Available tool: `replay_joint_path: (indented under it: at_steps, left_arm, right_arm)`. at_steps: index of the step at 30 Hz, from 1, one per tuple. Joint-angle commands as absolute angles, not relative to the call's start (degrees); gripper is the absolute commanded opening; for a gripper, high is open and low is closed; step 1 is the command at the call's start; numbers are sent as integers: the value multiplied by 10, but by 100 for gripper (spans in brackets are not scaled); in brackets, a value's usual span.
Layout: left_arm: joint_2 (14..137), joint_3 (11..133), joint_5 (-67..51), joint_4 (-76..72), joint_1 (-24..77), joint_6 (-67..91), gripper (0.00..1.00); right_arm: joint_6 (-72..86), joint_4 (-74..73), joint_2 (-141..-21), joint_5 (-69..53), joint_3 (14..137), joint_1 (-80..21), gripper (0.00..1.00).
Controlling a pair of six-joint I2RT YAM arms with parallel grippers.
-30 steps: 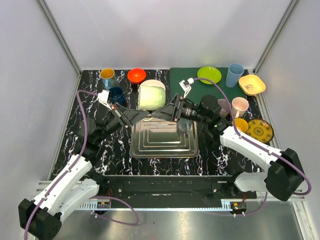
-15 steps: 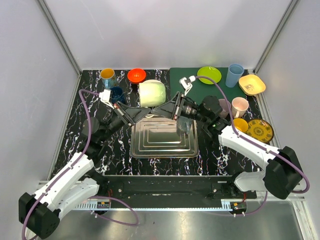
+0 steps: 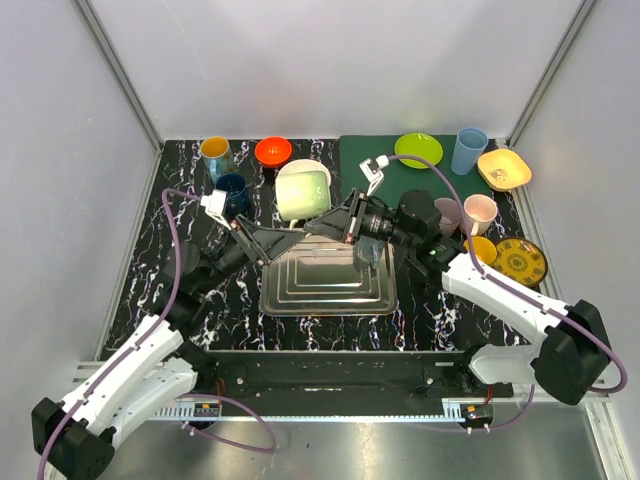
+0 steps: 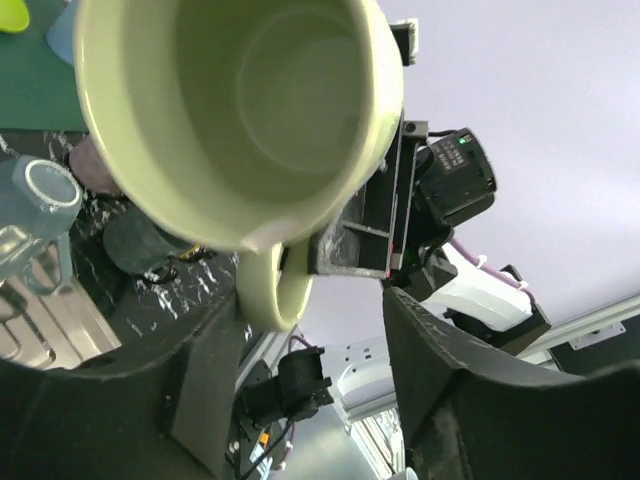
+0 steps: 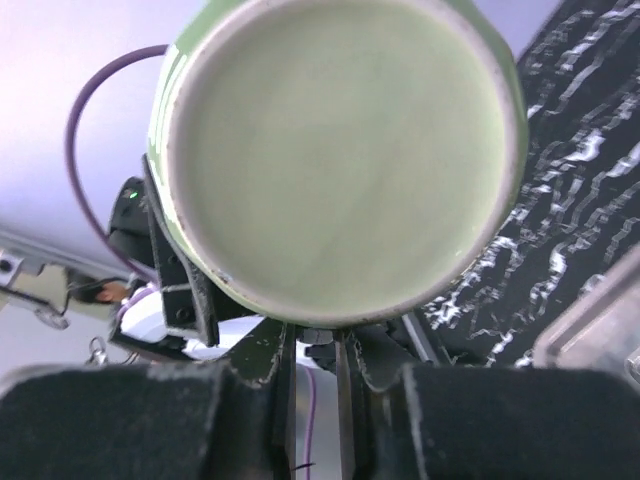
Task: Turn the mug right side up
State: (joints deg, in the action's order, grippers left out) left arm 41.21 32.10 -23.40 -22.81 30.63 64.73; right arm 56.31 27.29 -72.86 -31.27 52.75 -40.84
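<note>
A pale green mug (image 3: 303,195) hangs in the air behind the metal tray (image 3: 330,290), tilted on its side. My right gripper (image 3: 318,226) is shut on the mug at its lower side, by the handle. The right wrist view shows the mug's flat base (image 5: 340,150) just above the nearly closed right gripper (image 5: 315,340). My left gripper (image 3: 290,233) is open, just left of the right one. In the left wrist view the mug's open mouth (image 4: 250,110) faces the camera. Its handle (image 4: 275,295) hangs between the spread jaws of the left gripper (image 4: 315,305), near the left finger.
A clear glass (image 3: 368,250) lies on the tray. A dark blue mug (image 3: 232,188), a yellow mug (image 3: 214,150) and an orange bowl (image 3: 273,150) stand at the back left. A green plate (image 3: 418,148), blue cup (image 3: 468,150), yellow dish (image 3: 504,168), pink mug (image 3: 480,212) and patterned plate (image 3: 520,261) stand on the right.
The mug has turned in the right gripper, so its rim now shows at the top. The left arm has shifted a little right and nearer, its jaws still open by the handle.
</note>
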Motion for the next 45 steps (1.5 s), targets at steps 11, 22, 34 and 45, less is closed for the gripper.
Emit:
replay_joint_path:
  at_steps: [11, 22, 34, 45]
  left_arm:
    - [305, 416, 116, 257, 314, 490, 77]
    - [251, 410, 213, 350, 313, 460, 77]
    - [267, 403, 202, 355, 314, 449, 77]
    - [308, 403, 230, 344, 313, 437, 84]
  right_arm:
    - [275, -196, -741, -25, 700, -434, 0]
    - [270, -250, -924, 111, 719, -485, 0]
    - [279, -258, -1008, 161, 713, -484, 0]
    - [279, -262, -980, 166, 705, -487, 54]
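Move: In front of the right fingers, already gripping its handle, the green mug's body lies about 6 cm ahead at the same height. The tray's middle is some 7 cm ahead, 3 cm to the right and 34 cm below; the grey-blue mug is about 13 cm ahead, 14 right, 29 below, and the white bowl 30 ahead, 3 left, 31 below. From the half-open left hand, the green mug is about 7 cm ahead and 2 right, level. Lowering the green mug by its handle, the right hand sinks about 29 cm to the tray, also easing forward and right, while rolling some 75 degrees from fingers-left to fingers-down; once down, its fingers start opening around the handle. The left fingers open wider and back away leftward and down, turning counter-clockwise and tipping downward. ##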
